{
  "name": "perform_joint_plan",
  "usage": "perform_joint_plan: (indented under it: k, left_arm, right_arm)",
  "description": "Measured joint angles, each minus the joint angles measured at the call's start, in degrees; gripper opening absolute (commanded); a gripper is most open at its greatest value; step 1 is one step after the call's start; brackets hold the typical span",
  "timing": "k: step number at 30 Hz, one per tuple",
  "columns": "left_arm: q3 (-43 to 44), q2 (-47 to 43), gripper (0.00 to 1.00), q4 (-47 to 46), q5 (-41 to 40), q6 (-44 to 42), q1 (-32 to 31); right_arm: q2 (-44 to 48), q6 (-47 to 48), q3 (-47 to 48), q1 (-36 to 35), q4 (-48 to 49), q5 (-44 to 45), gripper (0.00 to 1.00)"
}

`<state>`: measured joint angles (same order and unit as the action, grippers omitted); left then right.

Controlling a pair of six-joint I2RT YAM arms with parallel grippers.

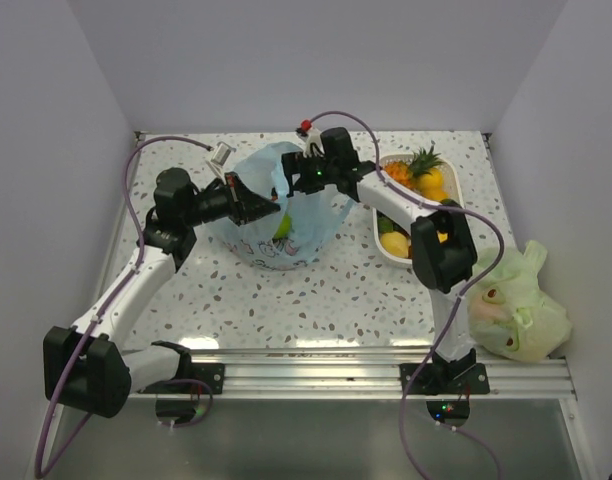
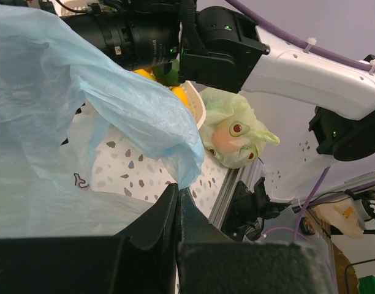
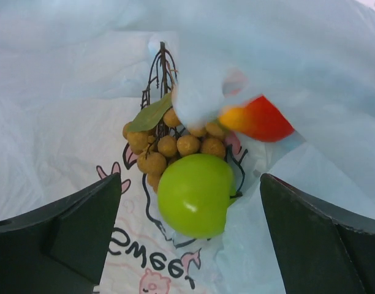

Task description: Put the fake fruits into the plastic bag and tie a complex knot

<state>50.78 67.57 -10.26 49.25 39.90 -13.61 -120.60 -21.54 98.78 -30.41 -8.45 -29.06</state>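
The light-blue plastic bag (image 1: 286, 225) stands open mid-table. My left gripper (image 1: 269, 210) is shut on the bag's rim (image 2: 186, 171), holding it up. My right gripper (image 1: 298, 190) hangs open over the bag's mouth. In the right wrist view a green apple (image 3: 195, 195) lies loose on the bag's printed floor between the wide-apart fingers (image 3: 71, 226), touching neither. Behind it are a brown berry cluster (image 3: 169, 144) and a red-orange fruit (image 3: 261, 119), half under a fold. More fake fruits, a pineapple (image 1: 423, 163) among them, sit in a white tray (image 1: 383, 162). No knot is in view.
A pale green bag (image 1: 516, 305) lies at the near right by the right arm's base. The aluminium rail (image 1: 316, 365) runs along the near edge. White walls close in the table on the left, right and back.
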Motion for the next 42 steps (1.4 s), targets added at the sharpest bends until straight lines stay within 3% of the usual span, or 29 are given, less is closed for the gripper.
perform_joint_plan:
  k: [6,12,16,20,27,34,42]
  left_arm:
    - [0.0,-0.2,0.00,0.1,-0.2,-0.1,0.0]
    - [0.0,-0.4,0.00,0.2,-0.4,-0.5,0.0]
    - [0.0,-0.4,0.00,0.2,-0.7,-0.6,0.0]
    - [0.0,-0.4,0.00,0.2,-1.0,-0.6,0.0]
    - [-0.1,-0.4,0.00,0.2,-1.1,-0.5,0.0]
    - [-1.0,-0.5,0.00,0.0,-1.2,-0.5,0.0]
    - [-1.0,-0.8,0.00,0.0,-1.2,-0.5,0.0]
  right_arm:
    - [10.6,4.6,-5.4,1.7,-7.3,-0.2,0.99]
    - [27.4,13.6,-10.0,11.5,-17.2,1.9,0.98]
    - [32.0,20.8,-9.6,19.5,-22.0,10.2,0.96]
    - [32.0,21.7,-10.1,25.2,-24.2,16.8,0.95]
    - [28.2,7.4,-10.9,34.4,-22.3,23.4,0.89]
    - [18.9,-10.3,-11.4,35.4,-17.2,23.5,0.90]
    - [12.1,-20.9,-11.4,35.4,-9.9,23.6,0.94]
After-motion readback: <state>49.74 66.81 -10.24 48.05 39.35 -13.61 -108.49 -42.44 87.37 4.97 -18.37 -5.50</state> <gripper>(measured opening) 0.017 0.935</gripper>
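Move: The right hand is already open and empty in the mouth of the blue bag; the pineapple in the basket lies about 33 cm to its right, 7 cm ahead and 9 cm lower. The lemon is some 8 cm right of the pineapple and about level with it; the mango is as far right but 6 cm nearer the base; the dark grapes are 9 cm nearer and 5 cm left of it. From the left hand the pineapple is roughly 18 cm ahead, 34 cm right and 20 cm lower. The right hand backs up out of the bag's mouth and swings some 38 cm right in an arc about 12 cm high, then sinks to slightly below its starting height while reaching forward, to end about 8 cm farther out, above the basket and the pineapple. On the way it turns about 65 degrees clockwise, so the open fingers now point forward and down, astride the pineapple's crown but still short of it, while the left hand stays put and keeps the bag's edge pinched. ##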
